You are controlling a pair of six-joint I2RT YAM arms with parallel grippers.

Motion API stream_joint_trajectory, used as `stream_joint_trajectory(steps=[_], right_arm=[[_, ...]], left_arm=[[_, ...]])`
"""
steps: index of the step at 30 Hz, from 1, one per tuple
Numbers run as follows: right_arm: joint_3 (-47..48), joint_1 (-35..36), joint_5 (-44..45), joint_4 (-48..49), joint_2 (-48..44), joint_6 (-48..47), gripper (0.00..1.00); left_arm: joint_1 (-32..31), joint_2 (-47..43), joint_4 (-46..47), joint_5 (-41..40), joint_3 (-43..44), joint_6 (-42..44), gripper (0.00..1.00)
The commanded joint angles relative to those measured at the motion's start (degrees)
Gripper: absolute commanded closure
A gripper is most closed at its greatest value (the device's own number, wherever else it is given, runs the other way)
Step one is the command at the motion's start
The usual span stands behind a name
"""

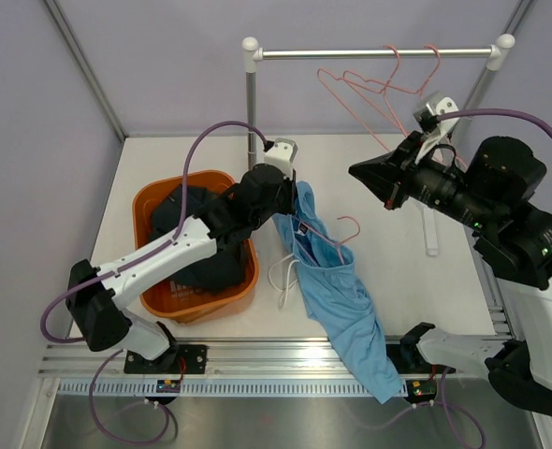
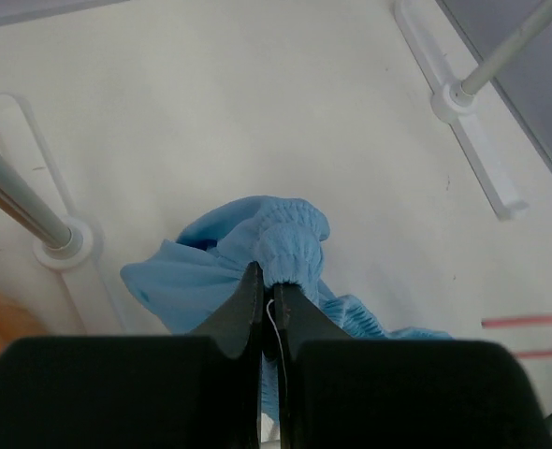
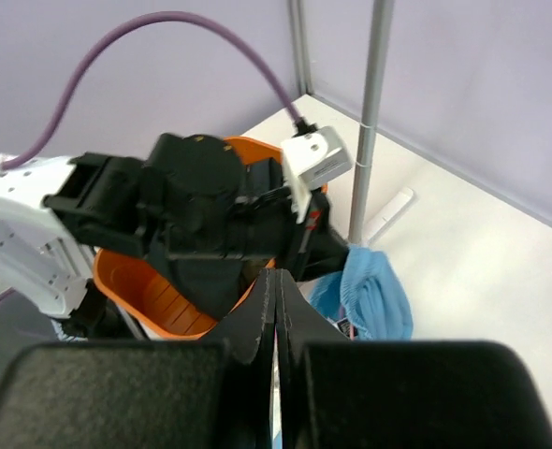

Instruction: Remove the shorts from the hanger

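Observation:
My left gripper (image 1: 291,199) is shut on the waistband of the light blue shorts (image 1: 343,301) and holds that end above the table. The rest of the shorts drape down to the right and over the table's front edge. In the left wrist view the fingers (image 2: 246,304) pinch the gathered waistband (image 2: 290,238). A pink hanger (image 1: 348,227) is still caught in the shorts, its hook sticking out above the table. My right gripper (image 1: 355,171) is shut and empty, raised to the right of the shorts; from its view (image 3: 278,281) it faces them (image 3: 377,292). Dark shorts (image 1: 201,267) lie in the basket.
An orange basket (image 1: 151,198) stands at the left, under my left arm. A clothes rail (image 1: 374,53) at the back carries two empty pink hangers (image 1: 379,86). Its left post (image 1: 252,103) stands just behind my left gripper. A white drawstring (image 1: 283,276) hangs from the shorts.

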Motion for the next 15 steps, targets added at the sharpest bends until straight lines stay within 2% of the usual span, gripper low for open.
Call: stream_joint_trajectory(steps=[1, 6, 10, 11, 13, 15], right_arm=[[0.5, 0.4, 6.7, 2.5, 4.1, 2.1, 1.00], [-0.9, 0.4, 10.0, 2.0, 5.8, 2.7, 1.00], [-3.4, 0.4, 18.8, 0.5, 5.2, 2.1, 0.76], [-4.5, 0.4, 19.4, 0.5, 4.5, 2.3, 0.65], [-9.0, 0.4, 20.8, 1.3, 2.0, 2.8, 0.57], [-14.5, 0.3, 20.1, 2.1, -1.4, 4.0, 0.54]], left_arm=[[-1.2, -5.3, 7.7, 2.3, 0.4, 0.8, 1.00], [-1.2, -6.3, 5.3, 0.1, 0.5, 1.4, 1.00], [-1.2, -5.5, 3.1, -1.5, 2.0, 2.0, 1.00], [-1.2, -5.5, 3.1, -1.5, 1.9, 2.0, 1.00], [-1.2, -6.0, 3.2, -1.5, 1.2, 1.8, 1.00], [-1.2, -6.0, 3.2, -1.6, 0.8, 1.9, 1.00]])
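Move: The loose hanger's hook sticks out of the blue shorts' waistband, roughly 8 cm ahead of the right hand, 4 cm to its right and well below, some 23 cm. The middle of the waistband is about 8 cm ahead of that hand, 2 cm left and 25 cm down; the empty hangers on the rail are some 30 cm ahead, 9 cm right, near its height. From the left hand, the hook lies about 13 cm right, 4 cm back and 3 cm lower. Forward first, then ever more steeply down, the empty right hand comes about 7 cm out and 8 cm lower towards the hanger in the shorts. It swings clockwise by some 15 degrees, tips its fingers down and opens them from shut to about halfway on the way. The left hand keeps its pinch on the waistband and eases up and slightly back. ##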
